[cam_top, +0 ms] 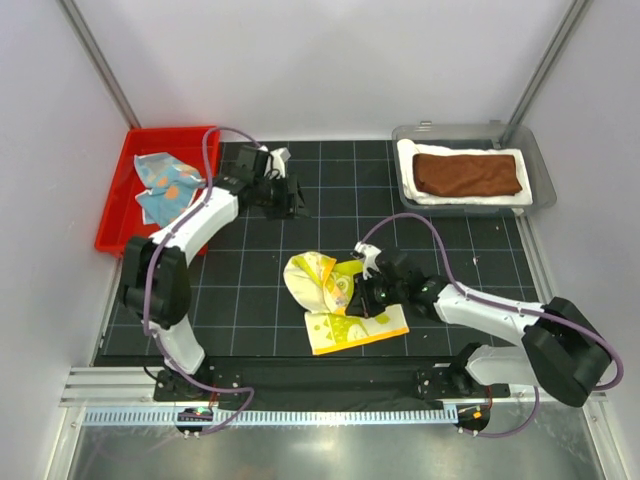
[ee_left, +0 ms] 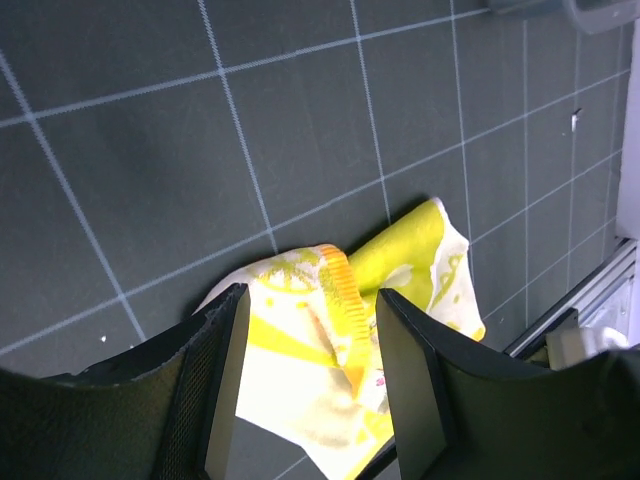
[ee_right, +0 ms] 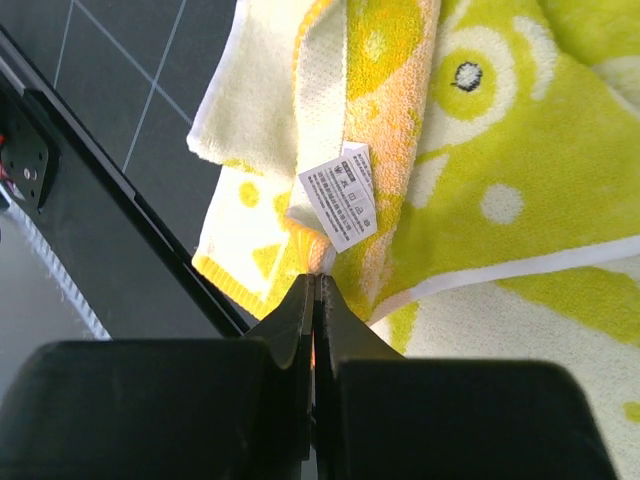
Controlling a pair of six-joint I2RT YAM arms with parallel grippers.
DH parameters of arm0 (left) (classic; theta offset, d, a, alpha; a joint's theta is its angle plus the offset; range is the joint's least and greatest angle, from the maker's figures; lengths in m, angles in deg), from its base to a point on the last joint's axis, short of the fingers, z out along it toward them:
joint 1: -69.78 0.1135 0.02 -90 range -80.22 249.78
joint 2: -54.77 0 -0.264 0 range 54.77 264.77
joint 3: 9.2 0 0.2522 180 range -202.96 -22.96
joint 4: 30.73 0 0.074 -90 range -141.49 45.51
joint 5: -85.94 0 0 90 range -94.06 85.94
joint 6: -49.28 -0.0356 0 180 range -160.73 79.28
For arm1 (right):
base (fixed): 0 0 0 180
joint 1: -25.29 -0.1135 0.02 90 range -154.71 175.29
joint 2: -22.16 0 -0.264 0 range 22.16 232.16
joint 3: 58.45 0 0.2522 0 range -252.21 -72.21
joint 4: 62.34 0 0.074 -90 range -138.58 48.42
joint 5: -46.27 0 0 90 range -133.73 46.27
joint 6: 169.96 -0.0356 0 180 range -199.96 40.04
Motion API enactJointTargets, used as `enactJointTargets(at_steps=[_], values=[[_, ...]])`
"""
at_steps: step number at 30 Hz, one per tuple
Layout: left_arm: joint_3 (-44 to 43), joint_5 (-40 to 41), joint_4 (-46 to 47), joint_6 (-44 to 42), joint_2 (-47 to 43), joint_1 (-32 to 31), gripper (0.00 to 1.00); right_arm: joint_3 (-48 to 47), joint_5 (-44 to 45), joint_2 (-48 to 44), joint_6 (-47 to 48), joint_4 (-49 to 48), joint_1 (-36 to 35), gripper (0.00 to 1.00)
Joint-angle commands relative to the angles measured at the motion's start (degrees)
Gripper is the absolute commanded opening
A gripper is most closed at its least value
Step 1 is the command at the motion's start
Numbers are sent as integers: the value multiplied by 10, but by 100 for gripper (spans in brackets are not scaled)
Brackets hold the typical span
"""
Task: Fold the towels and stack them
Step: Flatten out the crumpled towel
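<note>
The yellow towel [cam_top: 335, 300] with green cartoon print lies crumpled and partly doubled over on the black mat. My right gripper [cam_top: 362, 292] is shut on an orange-edged fold of the yellow towel [ee_right: 480, 150], just below its white label [ee_right: 340, 195]. My left gripper [cam_top: 290, 200] hovers open over the mat's back left, well apart from the cloth. The yellow towel [ee_left: 330, 330] shows beyond the left gripper [ee_left: 315, 390], with nothing between its jaws. A light blue towel [cam_top: 165, 185] with orange spots lies crumpled in the red bin [cam_top: 122, 220]. The rust-brown towel [cam_top: 468, 172] rests folded on the white towel [cam_top: 460, 195].
The grey tray [cam_top: 540, 170] holding the brown and white towels stands at the back right. The red bin sits on the mat's back left corner. A metal rail [cam_top: 330, 410] runs along the near edge, between the two arm bases.
</note>
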Motion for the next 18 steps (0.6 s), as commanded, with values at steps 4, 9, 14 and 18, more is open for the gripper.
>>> enactJointTargets(at_steps=[4,9,14,18], values=[[-62,38,-117,-58,59,-91,57,31,57,-29,-40,-87,-3,1],[-79,119,-122,-123,60,-180,55,51,60,-32,-60,-127,-2,1],[-110,218,-136,-166,91,-219,55,67,67,-44,-62,-136,-3,1],[-142,228,-159,-166,137,-226,53,74,75,-59,-66,-138,-3,1]])
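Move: The left hand has the crumpled towel's far edge, at the orange hem, about 9 cm back and 9 cm to its right, some 13 cm below. The towel's loose lobe lies about 13 cm back and 3 cm right of this hand; its green fold lies roughly 11 cm back and 15 cm right. From the right hand, already pinching an orange part of the towel, that far hem is about 12 cm ahead, 8 cm left and slightly below. Sweeping right, back and down over the towel's far side, the left hand travels some 12 cm towards the hem at the far edge, its last bit curling about 2 cm forward again. It tips its fingers more steeply down and turns some 25 degrees clockwise, fingers staying half open. The right hand keeps its pinch almost in place, turning slightly clockwise. ##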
